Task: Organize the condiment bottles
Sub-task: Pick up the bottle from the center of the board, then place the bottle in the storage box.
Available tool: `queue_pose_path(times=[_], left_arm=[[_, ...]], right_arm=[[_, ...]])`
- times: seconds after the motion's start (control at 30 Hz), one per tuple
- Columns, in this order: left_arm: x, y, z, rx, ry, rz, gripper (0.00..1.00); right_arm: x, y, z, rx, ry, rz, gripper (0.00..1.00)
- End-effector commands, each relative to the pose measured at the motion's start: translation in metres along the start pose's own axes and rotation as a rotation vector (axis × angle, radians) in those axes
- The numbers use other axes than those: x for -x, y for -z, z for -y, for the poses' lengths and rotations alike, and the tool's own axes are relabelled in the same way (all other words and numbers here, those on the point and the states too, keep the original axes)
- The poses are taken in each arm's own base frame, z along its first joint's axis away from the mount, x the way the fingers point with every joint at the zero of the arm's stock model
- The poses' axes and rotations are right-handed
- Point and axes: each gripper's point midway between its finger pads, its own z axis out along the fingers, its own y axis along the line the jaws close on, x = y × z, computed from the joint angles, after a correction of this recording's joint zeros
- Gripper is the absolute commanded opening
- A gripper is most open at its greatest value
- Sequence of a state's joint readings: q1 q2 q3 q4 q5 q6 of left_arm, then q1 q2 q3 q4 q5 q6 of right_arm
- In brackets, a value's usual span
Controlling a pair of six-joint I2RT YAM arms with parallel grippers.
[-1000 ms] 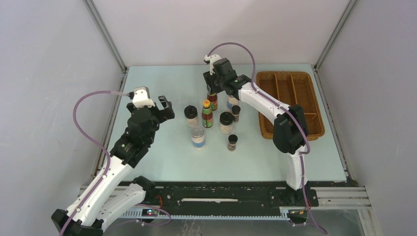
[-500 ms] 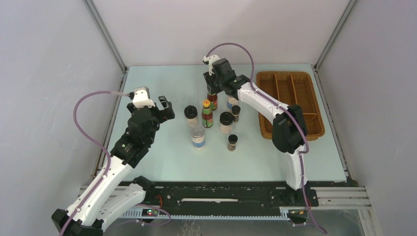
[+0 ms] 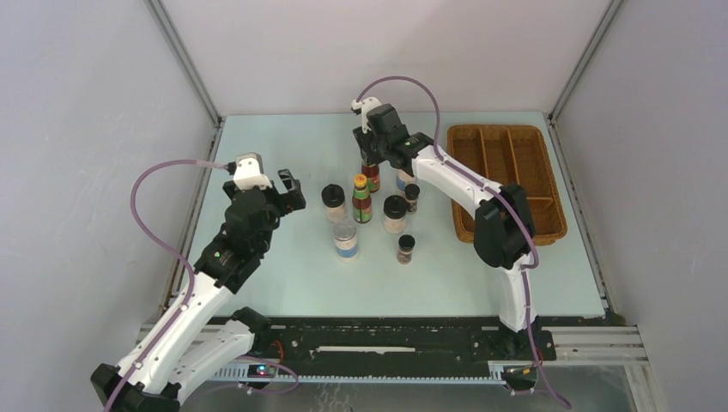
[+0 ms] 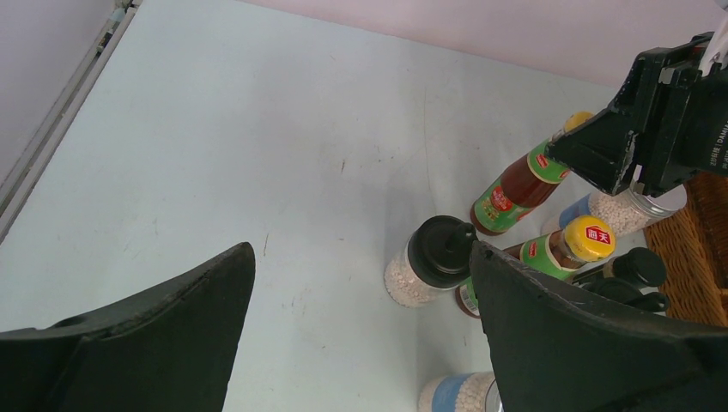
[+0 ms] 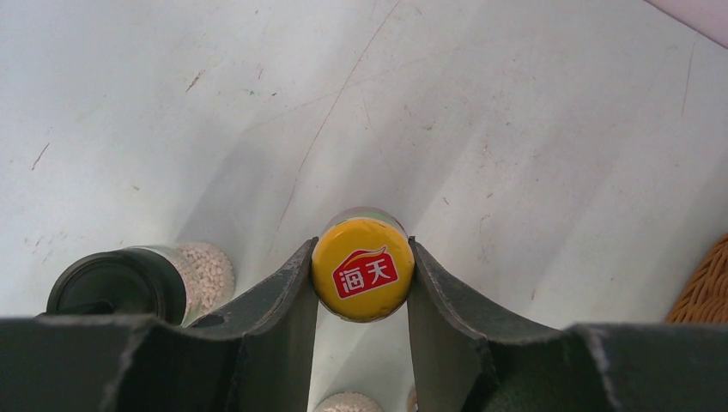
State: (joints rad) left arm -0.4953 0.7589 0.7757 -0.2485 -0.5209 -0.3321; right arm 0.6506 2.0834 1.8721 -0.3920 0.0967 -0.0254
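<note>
My right gripper [image 5: 361, 251] is shut on the yellow cap [image 5: 364, 273] of the rear red sauce bottle [image 3: 371, 178], which stands upright on the table. A second red sauce bottle [image 3: 361, 201] stands just in front of it. Around them are two black-lidded white jars [image 3: 333, 202] [image 3: 395, 213], two blue-label jars [image 3: 345, 239] [image 3: 403, 178] and two tiny dark jars [image 3: 411, 196] [image 3: 405, 248]. My left gripper [image 4: 360, 253] hovers open to the left of the cluster, nothing between its fingers, with one black-lidded jar [image 4: 438, 254] near its right finger.
A brown wicker divided tray [image 3: 502, 154] lies at the right of the table, close to the bottles. The walls of the enclosure stand at the back and both sides.
The right gripper's jaws have closed onto the rear sauce bottle's cap, and the wrist has hardly moved. The left arm has hardly moved.
</note>
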Motion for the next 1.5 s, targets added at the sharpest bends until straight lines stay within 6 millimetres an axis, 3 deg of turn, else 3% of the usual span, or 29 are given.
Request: queue_pose_path(times=[0.0,0.53,0.9,1.17,1.47], left_arm=[[0.002,-0.001,-0.002,0.012,0.005,0.025,1.0],[0.002,-0.002,-0.001,0.015,-0.001,0.021,1.0],[0.0,-0.003,-0.001,0.015,-0.003,0.016,1.0],[0.001,-0.003,-0.001,0.015,-0.004,0.018,1.0],[0.0,-0.003,0.001,0.004,-0.003,0.014,1.0]], right_arm=[[0.02,0.005,0.008,-0.05,0.031,0.068,0.0],[0.08,0.026,0.028,-0.073,0.002,0.218,0.0],[0.127,0.055,0.055,-0.099,-0.033,0.308,0.0],[0.158,0.091,0.119,-0.204,-0.105,0.391,0.0],[0.156,0.129,0.2,-0.375,-0.198,0.424,0.0]])
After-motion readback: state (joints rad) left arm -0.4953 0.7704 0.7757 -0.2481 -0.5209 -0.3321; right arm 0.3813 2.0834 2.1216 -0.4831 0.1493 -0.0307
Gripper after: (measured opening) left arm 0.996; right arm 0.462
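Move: The right hand already grips the capped top of the upright bottle, whose middle sits about 8 cm below the hand. The wicker tray's middle is about 35 cm to its right, level with it in reach and 15 cm below. Some 12 cm below the hand stand the silver-lidded jar, 9 cm right and level in reach, and the second bottle, 10 cm nearer and 2 cm left. From the left hand, the gripped bottle lies some 17 cm ahead, 24 cm right and 17 cm lower. The right hand keeps its grip on the bottle's cap and, after easing slowly about a centimetre forward and to the right, draws the bottle up some 9 cm clear of the table. Near the top of the lift it speeds up and swings right and forward, some 13 cm right and 9 cm forward over the whole move, passing beyond the silver-lidded jar towards the wicker tray, while the hand turns about 15 degrees clockwise and its fingers tip up by some 10. ##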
